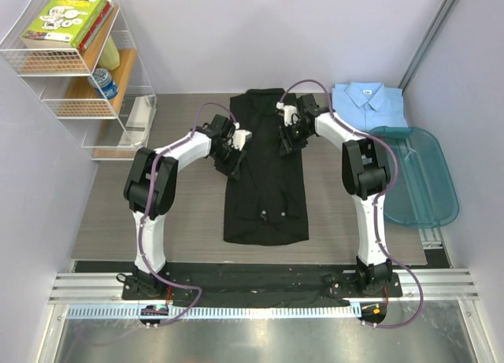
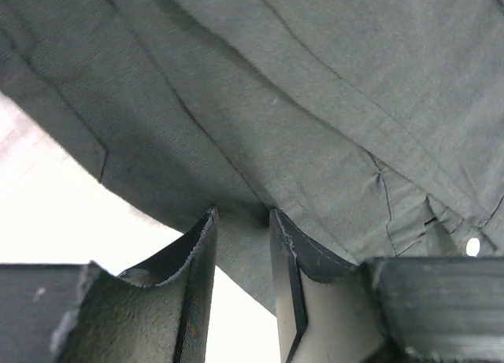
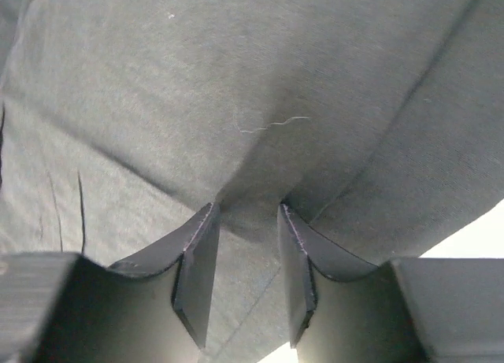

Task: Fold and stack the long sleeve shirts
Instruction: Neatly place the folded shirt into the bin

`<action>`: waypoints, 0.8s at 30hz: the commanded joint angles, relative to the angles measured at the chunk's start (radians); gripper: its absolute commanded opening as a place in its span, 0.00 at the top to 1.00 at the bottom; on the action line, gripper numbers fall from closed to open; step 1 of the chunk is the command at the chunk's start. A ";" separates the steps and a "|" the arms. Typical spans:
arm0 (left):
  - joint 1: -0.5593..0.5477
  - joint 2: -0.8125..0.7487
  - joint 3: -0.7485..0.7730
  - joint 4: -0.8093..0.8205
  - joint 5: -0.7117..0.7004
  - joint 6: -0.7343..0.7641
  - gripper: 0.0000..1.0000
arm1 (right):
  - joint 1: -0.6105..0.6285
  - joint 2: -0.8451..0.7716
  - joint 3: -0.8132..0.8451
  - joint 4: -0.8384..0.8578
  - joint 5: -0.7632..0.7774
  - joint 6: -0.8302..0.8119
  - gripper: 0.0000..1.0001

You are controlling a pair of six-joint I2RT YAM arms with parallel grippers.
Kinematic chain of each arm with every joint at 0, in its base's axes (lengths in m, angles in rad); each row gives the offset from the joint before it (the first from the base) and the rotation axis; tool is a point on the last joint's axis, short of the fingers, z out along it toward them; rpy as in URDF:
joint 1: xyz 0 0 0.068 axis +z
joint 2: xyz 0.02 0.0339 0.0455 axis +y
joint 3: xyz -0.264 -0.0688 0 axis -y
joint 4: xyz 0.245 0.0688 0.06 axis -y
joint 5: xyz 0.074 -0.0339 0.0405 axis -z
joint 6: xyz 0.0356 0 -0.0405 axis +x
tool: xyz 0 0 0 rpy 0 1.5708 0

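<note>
The black shirt lies in the middle of the table as a long narrow strip, its sides folded in. My left gripper sits on its left edge and my right gripper on its right edge, both in the far half. In the left wrist view the left gripper has its jaws a little apart with the hem of the black shirt between them. The right gripper likewise straddles a raised fold of the black shirt. The light blue shirt lies folded at the far right.
A teal plastic tub sits at the right edge, partly over the blue shirt's near end. A white wire shelf with books and a can stands at the far left. A pale button shows on the black cloth.
</note>
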 commanded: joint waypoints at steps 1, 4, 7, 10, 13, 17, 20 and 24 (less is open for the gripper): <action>0.012 0.093 0.066 0.023 -0.033 -0.020 0.67 | -0.017 0.080 0.109 0.043 0.065 -0.008 0.59; 0.022 0.115 0.117 0.005 -0.033 -0.028 0.68 | -0.023 0.103 0.172 0.003 0.052 -0.004 0.58; 0.037 0.040 0.123 0.006 -0.024 -0.010 0.66 | -0.023 0.037 0.159 -0.016 0.011 0.002 0.54; 0.046 -0.116 0.128 -0.013 0.010 0.053 0.57 | -0.023 -0.113 0.143 -0.020 -0.046 -0.018 0.43; 0.045 -0.260 0.143 -0.033 0.066 0.130 0.44 | -0.023 -0.283 0.149 -0.022 -0.037 -0.092 0.28; 0.046 -0.521 0.129 -0.024 0.128 0.219 0.00 | -0.021 -0.477 0.136 0.022 -0.009 -0.211 0.02; 0.045 -0.654 0.030 0.029 0.250 0.285 0.00 | -0.021 -0.630 -0.017 0.179 0.041 -0.204 0.00; -0.001 -0.796 -0.130 -0.023 0.296 0.527 0.00 | 0.006 -0.814 -0.255 0.041 -0.113 -0.588 0.00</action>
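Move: The black folded shirt lies under both half-open grippers. From the left one, at its left side, the shirt's middle is about 12 cm right and 3 cm ahead, a centimetre lower. From the right one, farther out, that middle is about 7 cm left and 5 cm back, also a centimetre lower. From the right gripper, the folded blue shirts lie roughly 30 cm right and 18 cm ahead, and the bin some 47 cm right and 9 cm back. Keep both half-open grippers down on the black shirt and push it forward along the table about 3 cm, towards the back wall. Then lift both off it, fast, some 33 cm up, opening the fingers wide, tilting the fingertips up and forward about 50 degrees and drawing back about 7 cm late in the rise. ##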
